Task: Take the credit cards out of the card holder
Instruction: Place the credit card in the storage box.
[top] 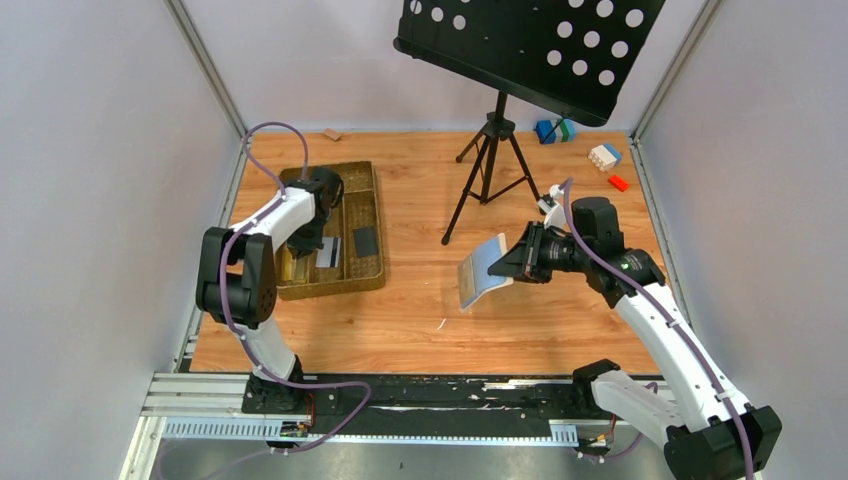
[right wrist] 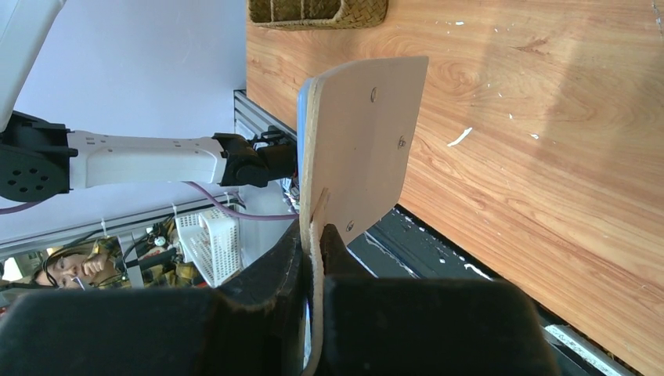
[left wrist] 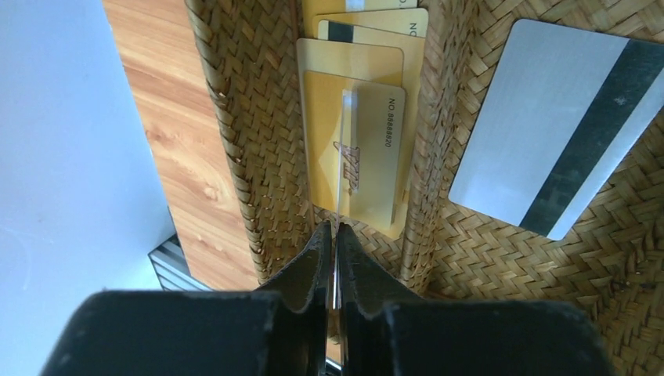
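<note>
My left gripper (top: 312,238) (left wrist: 335,229) hangs over the left slot of the woven tray (top: 358,195) (left wrist: 462,258), shut on a thin credit card (left wrist: 341,157) seen edge-on. Below it lies a stack of orange-yellow cards (left wrist: 372,149). A silver-grey card with a dark stripe (top: 328,252) (left wrist: 548,125) and a black card (top: 366,241) lie in the neighbouring compartments. My right gripper (top: 515,262) (right wrist: 313,235) is shut on one edge of the cream card holder (top: 484,272) (right wrist: 360,149). It holds the holder above the table's middle, with the light blue inside facing up.
A black tripod (top: 490,165) stands at the back centre, carrying a perforated black panel (top: 530,45) overhead. Toy blocks (top: 604,156) lie at the back right and a small wooden piece (top: 332,134) at the back left. A metal rail (top: 400,405) runs along the near edge.
</note>
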Robot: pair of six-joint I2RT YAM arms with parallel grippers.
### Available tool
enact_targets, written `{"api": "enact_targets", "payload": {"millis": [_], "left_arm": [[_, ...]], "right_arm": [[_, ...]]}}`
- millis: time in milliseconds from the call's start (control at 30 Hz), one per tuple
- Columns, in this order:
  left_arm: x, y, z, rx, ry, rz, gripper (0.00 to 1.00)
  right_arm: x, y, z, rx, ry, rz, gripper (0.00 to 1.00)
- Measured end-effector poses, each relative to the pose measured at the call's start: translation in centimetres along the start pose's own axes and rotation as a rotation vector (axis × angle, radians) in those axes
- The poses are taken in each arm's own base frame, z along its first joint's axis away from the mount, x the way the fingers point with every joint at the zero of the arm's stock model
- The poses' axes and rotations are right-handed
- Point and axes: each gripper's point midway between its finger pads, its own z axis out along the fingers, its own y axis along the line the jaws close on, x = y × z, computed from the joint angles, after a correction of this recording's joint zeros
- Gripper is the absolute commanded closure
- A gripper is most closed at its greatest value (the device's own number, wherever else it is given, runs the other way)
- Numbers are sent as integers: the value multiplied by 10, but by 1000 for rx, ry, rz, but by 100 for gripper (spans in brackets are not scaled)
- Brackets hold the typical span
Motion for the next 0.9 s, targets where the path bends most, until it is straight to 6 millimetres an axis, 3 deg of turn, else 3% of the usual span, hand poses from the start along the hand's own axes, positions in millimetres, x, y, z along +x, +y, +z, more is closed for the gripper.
{"api": "enact_targets", "payload": {"millis": [33,133,333,433,700,900], "left_arm": [[0,-1,0,6,4,-2,70],[0,-4,-3,28,16,-9,56],[8,-7,-13,76,30,-32,53],[16,-11,-27,150,18,-65,52],[15,-23,-108,446,-148,-201,49],[20,-45,-165,664,-228,-236,49]], "right_arm": [[0,0,0,0,-1,0,100],[-2,-1,2,4,0,5,100],[-5,-11,10,37,9,35,100],[-9,-15,14,54,13,47,100],[-16,-21,24,77,28,67,100],[-18,-25,29,84,35,73,100]]}}
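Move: My left hand holds a credit card low over the gold card stack in the storage box's leftmost compartment: the stack's middle is about 2 cm ahead, level sideways, 4 cm below. The silver card lies about 8 cm right and 3 cm ahead, the black card about 17 cm right and 5 cm ahead. The card holder, in my right hand, is some 40 cm right, 8 cm back and 12 cm higher. From my right hand, the stack is about 43 cm left, 12 cm ahead, 20 cm below. I open my left fingers about halfway and let go of the card over the gold stack. Then I draw that hand back slightly and swing it up and to the right, out of the box and towards the card holder, about 12 cm each way, rolling some 40 degrees so the fingers end nearly straight down. My right hand keeps its pinch on the holder, easing it about 3 cm forward and 3 cm down. ##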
